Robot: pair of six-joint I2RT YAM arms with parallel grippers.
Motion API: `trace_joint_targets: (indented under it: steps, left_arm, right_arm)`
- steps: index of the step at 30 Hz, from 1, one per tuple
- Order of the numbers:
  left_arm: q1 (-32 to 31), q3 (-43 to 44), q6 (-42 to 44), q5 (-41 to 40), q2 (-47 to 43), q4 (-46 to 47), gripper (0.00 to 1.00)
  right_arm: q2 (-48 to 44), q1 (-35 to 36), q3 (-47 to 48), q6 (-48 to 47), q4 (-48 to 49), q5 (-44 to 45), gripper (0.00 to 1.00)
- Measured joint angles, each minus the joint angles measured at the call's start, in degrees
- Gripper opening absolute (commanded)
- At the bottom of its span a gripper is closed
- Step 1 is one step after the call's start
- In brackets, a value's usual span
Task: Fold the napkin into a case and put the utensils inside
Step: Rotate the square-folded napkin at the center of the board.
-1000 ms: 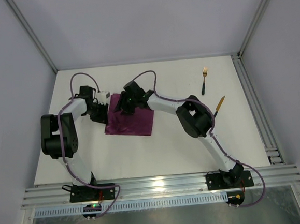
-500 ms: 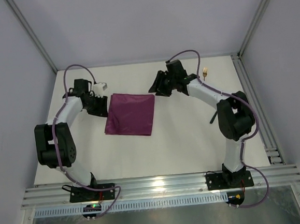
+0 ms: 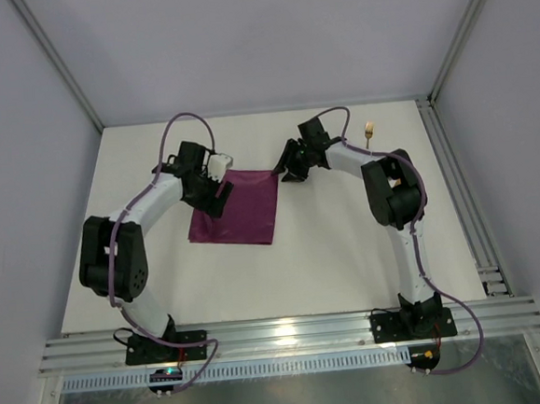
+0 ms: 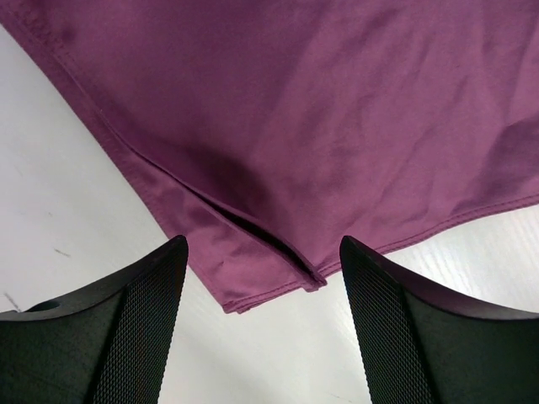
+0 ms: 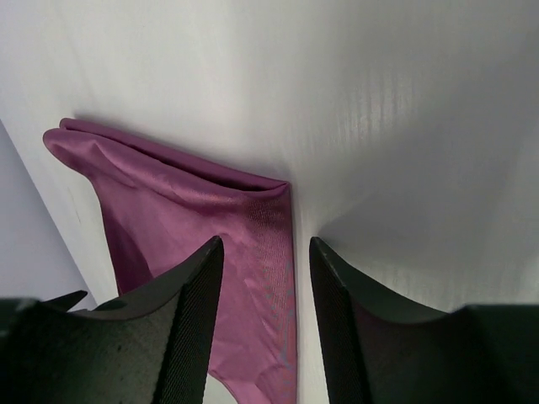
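Observation:
The magenta napkin (image 3: 236,211) lies flat on the table as a folded rectangle. My left gripper (image 3: 219,191) hovers over its left part, by the near left corner, open. In the left wrist view that layered corner (image 4: 268,268) sits between the two fingers (image 4: 143,311), untouched. My right gripper (image 3: 284,172) is at the far right corner, open. In the right wrist view the napkin's edge (image 5: 269,252) runs between its fingers (image 5: 189,303) without being pinched. The gold fork (image 3: 368,131), one of the utensils, lies at the far right, partly behind the right arm.
The right arm's elbow (image 3: 393,192) stands over the table right of the napkin. An aluminium rail (image 3: 456,187) borders the right side and another (image 3: 280,335) runs along the near edge. Grey walls close in the back and sides.
The left gripper opened and moved right over the napkin's left part, by the near left corner. The right arm swung off the napkin toward the fork, then came back to the far right corner.

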Motion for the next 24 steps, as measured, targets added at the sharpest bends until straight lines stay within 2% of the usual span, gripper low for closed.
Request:
trace_joint_targets:
  steps: [8, 12, 13, 18, 20, 23, 24]
  left_arm:
    - [-0.2, -3.4, 0.3, -6.3, 3.7, 2.2, 0.63]
    - [-0.2, -3.8, 0.2, -7.2, 5.2, 2.5, 0.43]
    - [-0.2, -3.9, 0.2, -7.5, 5.3, 2.6, 0.41]
    - [-0.1, -4.8, 0.5, -8.3, 4.9, 3.5, 0.4]
    - [0.2, -5.7, 0.5, -8.4, 4.4, 3.4, 0.4]
    - [1.6, -6.8, 0.6, -8.0, 3.6, 3.3, 0.33]
    - [2.4, -6.8, 0.7, -7.8, 3.5, 3.3, 0.28]
  right_arm:
    - [0.9, 0.1, 0.0, 2.0, 1.2, -0.7, 0.39]
    - [1.0, 0.1, -0.2, 2.4, 1.7, -0.7, 0.33]
    - [1.0, 0.1, -0.3, 2.6, 1.9, -0.7, 0.32]
    - [1.0, 0.1, -1.5, 3.5, 3.6, -1.2, 0.31]
    - [1.0, 0.1, -1.7, 3.8, 4.0, -1.4, 0.27]
    - [1.1, 0.1, -1.9, 4.0, 4.2, -1.5, 0.19]
    - [1.1, 0.1, -2.0, 4.0, 4.4, -1.5, 0.17]
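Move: Back and to the left of the left hand is the napkin's left edge beside its near corner: about 3 cm back, 5 cm left and 6 cm below. The napkin's middle is some 4 cm ahead of that hand and 5 cm right, 7 cm down. At the right hand, the napkin's far right corner sits between the open fingertips, about 1 cm ahead, 1 cm left and 1 cm lower; the fork lies some 21 cm right and 5 cm ahead, 2 cm down. Sinking about 5 cm and working some 4 cm to the left, slightly back, the left hand comes down onto the napkin's near left corner, rolling its left side up about 10 degrees while its wide fingers close roughly halfway over the folded edge. The right hand settles about 1 cm lower at the far right corner and closes its fingers to pinch the edge there. ##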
